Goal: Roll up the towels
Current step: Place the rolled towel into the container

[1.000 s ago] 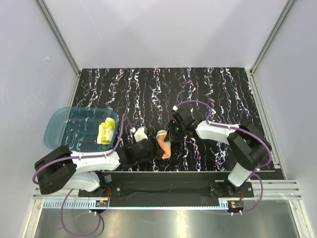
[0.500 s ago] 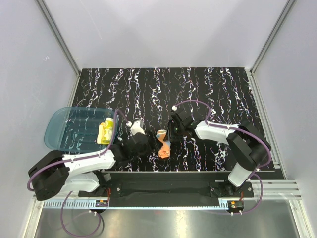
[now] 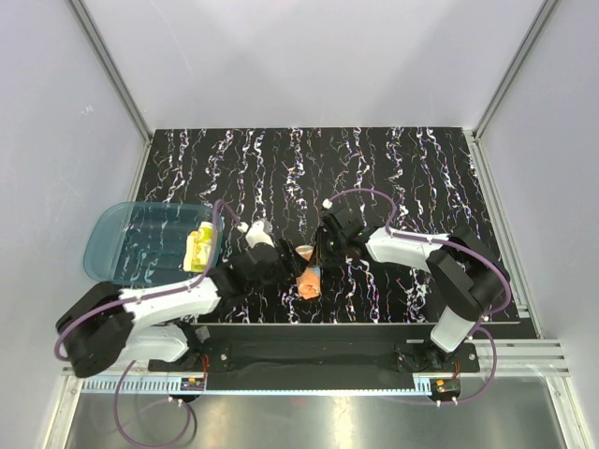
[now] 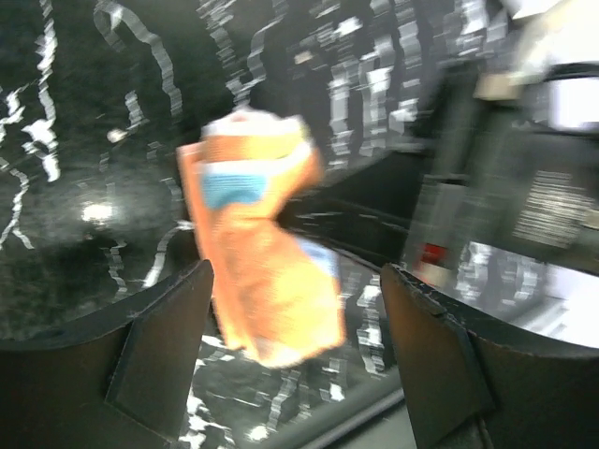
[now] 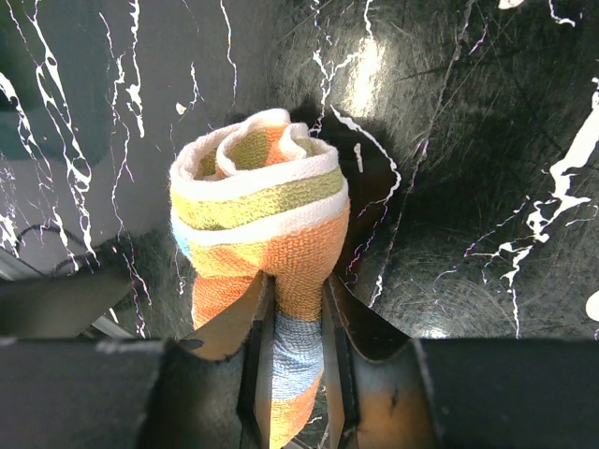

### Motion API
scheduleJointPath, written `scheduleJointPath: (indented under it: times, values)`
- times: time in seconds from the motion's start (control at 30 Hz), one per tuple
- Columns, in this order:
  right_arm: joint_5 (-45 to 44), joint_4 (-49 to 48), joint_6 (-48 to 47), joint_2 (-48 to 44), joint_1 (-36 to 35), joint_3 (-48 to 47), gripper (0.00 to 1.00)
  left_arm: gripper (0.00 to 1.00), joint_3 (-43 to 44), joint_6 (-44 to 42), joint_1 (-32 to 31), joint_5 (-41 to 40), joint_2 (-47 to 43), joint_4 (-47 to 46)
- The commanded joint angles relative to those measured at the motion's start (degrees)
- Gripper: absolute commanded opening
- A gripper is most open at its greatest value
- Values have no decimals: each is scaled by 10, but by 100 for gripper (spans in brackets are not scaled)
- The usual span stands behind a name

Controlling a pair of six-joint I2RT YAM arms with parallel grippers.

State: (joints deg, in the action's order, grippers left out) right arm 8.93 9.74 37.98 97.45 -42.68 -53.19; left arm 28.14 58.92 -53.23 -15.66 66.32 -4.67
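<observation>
A rolled orange towel (image 3: pixel 310 282) with blue, white and green stripes is near the table's front middle. My right gripper (image 3: pixel 317 258) is shut on it; in the right wrist view the fingers (image 5: pixel 257 327) pinch the roll (image 5: pixel 262 201) near one end. My left gripper (image 3: pixel 274 265) is open just left of the towel. In the blurred left wrist view the towel (image 4: pixel 267 281) hangs ahead of and between the spread fingers (image 4: pixel 154 360). A yellow rolled towel (image 3: pixel 199 249) lies in the blue tray (image 3: pixel 122 245).
The blue tray stands at the left edge of the black marbled table (image 3: pixel 393 168). Purple cables loop over both arms. The table's front rail (image 3: pixel 309 354) runs just behind the arm bases.
My left gripper has moved away from the front edge and now sits beside the towel. The right gripper has barely moved, with the towel in it.
</observation>
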Motion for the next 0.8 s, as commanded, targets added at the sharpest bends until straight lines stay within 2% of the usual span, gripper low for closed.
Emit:
scheduleJointPath:
  times: [0.0, 0.13, 0.33, 0.5, 0.6, 0.67, 0.73, 0.77]
  values:
    - [-24, 73, -20, 26, -12, 8, 21, 78, 10, 4, 6, 12, 72, -31]
    - [-23, 78, -22, 25, -12, 7, 21, 78, 21, 20, 8, 32, 133, -33]
    - [-22, 80, -23, 27, -11, 4, 21, 74, 15, 45, 8, 55, 165, -15]
    - [-9, 71, -22, 28, -12, 1, 21, 66, -4, 61, 16, 108, 215, -71]
    - [-1, 68, -19, 28, -12, 1, 21, 54, -5, 65, 16, 125, 243, -101]
    - [5, 66, -19, 29, -12, 1, 22, 39, -4, 65, 16, 127, 250, -110]
    - [7, 66, -19, 28, -12, 2, 22, 30, -5, 63, 17, 124, 248, -108]
    - [7, 65, -19, 29, -12, 3, 22, 18, -5, 62, 18, 118, 245, -101]
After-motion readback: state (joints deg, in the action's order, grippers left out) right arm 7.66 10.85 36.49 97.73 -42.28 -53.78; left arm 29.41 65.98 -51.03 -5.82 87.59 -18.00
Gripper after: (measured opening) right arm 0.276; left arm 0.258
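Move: The rolled orange towel, still pinched by the right hand, has its middle about 3 cm to the left hand's right, some 1 cm back and 7 cm below its open fingers. The container's middle lies roughly 33 cm left and 4 cm ahead of the left hand, with the yellow towel inside about 23 cm left and 4 cm ahead, both some 7 cm lower. From the right hand, the orange towel's middle is about 3 cm back, 1 cm left and 1 cm down. The orange towel's narrow waist, just nearer the base than the right hand's pinch, is where the left hand goes: it drops quickly by some 6 cm with fingers open, then slides right about 3.5 cm, tipping roughly 10 degrees steeper, and its fingers close around the roll. The right hand stays almost in place and keeps its hold. ##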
